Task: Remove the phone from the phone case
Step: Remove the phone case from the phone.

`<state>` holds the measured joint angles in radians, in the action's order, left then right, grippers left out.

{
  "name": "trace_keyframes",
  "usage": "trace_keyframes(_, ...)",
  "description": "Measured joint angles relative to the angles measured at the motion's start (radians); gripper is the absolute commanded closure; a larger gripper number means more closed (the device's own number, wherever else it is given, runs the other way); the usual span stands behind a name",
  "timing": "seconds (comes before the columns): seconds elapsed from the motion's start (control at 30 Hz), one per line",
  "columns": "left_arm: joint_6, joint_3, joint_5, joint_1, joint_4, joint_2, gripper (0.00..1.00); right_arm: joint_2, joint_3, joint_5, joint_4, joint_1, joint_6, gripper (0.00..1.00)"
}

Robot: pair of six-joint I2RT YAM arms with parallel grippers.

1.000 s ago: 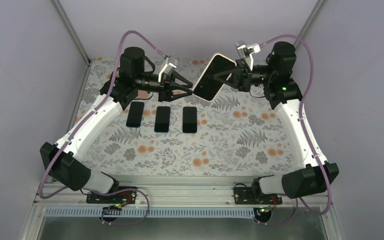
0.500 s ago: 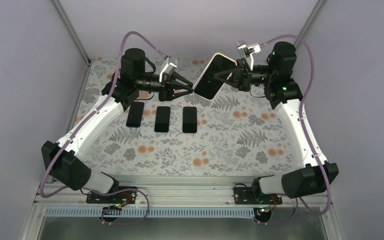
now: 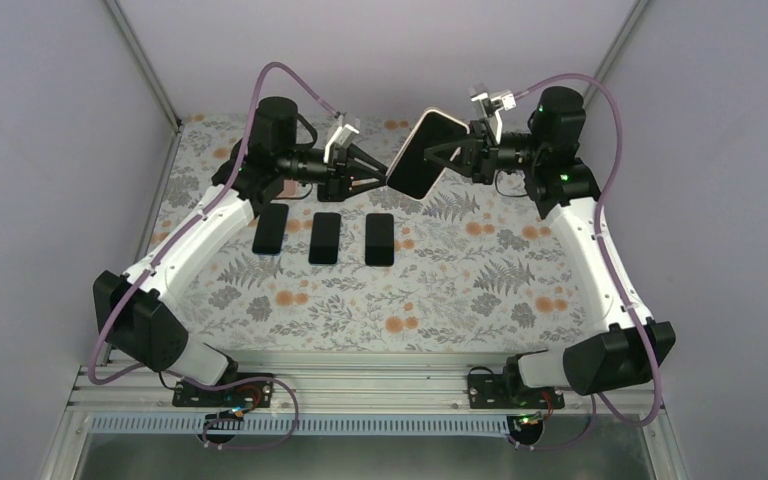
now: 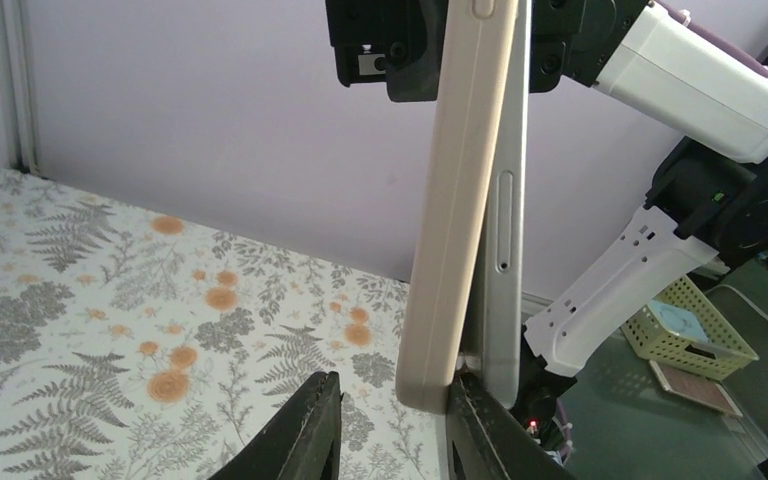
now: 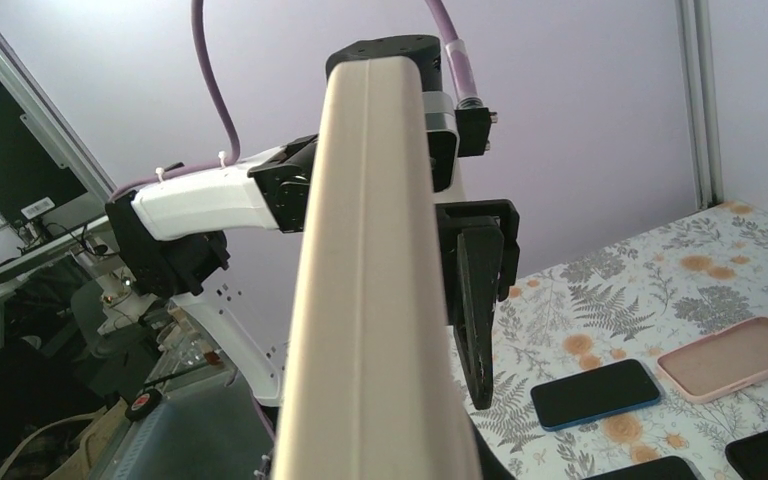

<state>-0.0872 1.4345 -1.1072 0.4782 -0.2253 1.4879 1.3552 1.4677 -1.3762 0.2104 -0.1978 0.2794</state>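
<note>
The phone (image 3: 422, 155) hangs tilted in the air at the back of the table, dark screen showing, inside a beige phone case (image 3: 447, 113). My right gripper (image 3: 463, 150) is shut on its upper right side. My left gripper (image 3: 385, 178) meets the lower left corner. In the left wrist view the case (image 4: 455, 200) has parted from the silver phone (image 4: 500, 230) at the bottom. One left finger (image 4: 470, 420) sits in that seam; the other stands off the case, so the left gripper (image 4: 392, 385) is open. The case (image 5: 370, 280) hides my right fingers in the right wrist view.
Three dark phones (image 3: 270, 228) (image 3: 325, 237) (image 3: 380, 239) lie in a row on the floral table below the left gripper. A blue-edged phone (image 5: 595, 393) and an empty pink case (image 5: 745, 358) lie on the mat. Purple walls close the back and sides.
The left jaws have narrowed around the case's lower corner, and the left arm's elbow has swung slightly right. The right gripper and phone have hardly moved.
</note>
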Motion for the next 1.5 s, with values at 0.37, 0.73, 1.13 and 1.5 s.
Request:
trace_keyframes(0.37,-0.006,0.015,-0.071,0.001,-0.042,0.029,0.75,0.002,-0.048,0.001,0.013,-0.04,-0.06,0.96)
trace_keyframes(0.73,0.055,0.061,-0.095,0.015,-0.158,0.042,0.75,0.001,-0.093,-0.021,0.077,-0.077,-0.147,0.96)
trace_keyframes(1.13,0.129,0.112,-0.079,0.035,-0.296,0.062,0.75,0.002,-0.112,-0.016,0.18,-0.106,-0.239,0.96)
trace_keyframes(1.5,0.198,0.138,-0.079,0.051,-0.428,0.092,0.76,0.014,-0.172,-0.043,0.172,-0.126,-0.211,0.96)
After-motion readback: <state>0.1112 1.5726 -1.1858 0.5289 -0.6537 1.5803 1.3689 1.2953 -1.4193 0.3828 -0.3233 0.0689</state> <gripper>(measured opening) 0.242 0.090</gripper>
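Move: The phone in its beige case, its left long edge already standing partly out of it, has its middle about 10 cm to the left hand's right and some 7 cm above, level forward; the left fingers are by its lower left corner. Some 37 cm below, a near bare phone lies 8 cm ahead, another about 15 cm left of it. The right hand holds the cased phone, its middle 2 cm left; the left fingertips are 11 cm left, 6 cm below. The right hand, keeping its pinch on the cased phone, carries it down about 8 cm while drawing back and going left some 3 cm each, turning it roughly 10 degrees counter-clockwise, so that its left long edge comes down to the left fingers. The left hand, fingers still slightly open, sinks and draws back about 3 cm each and edges right, turning clockwise and tipping a little, its fingertips now farther up the left edge at the gap between case rim and phone side, below the button bumps. ##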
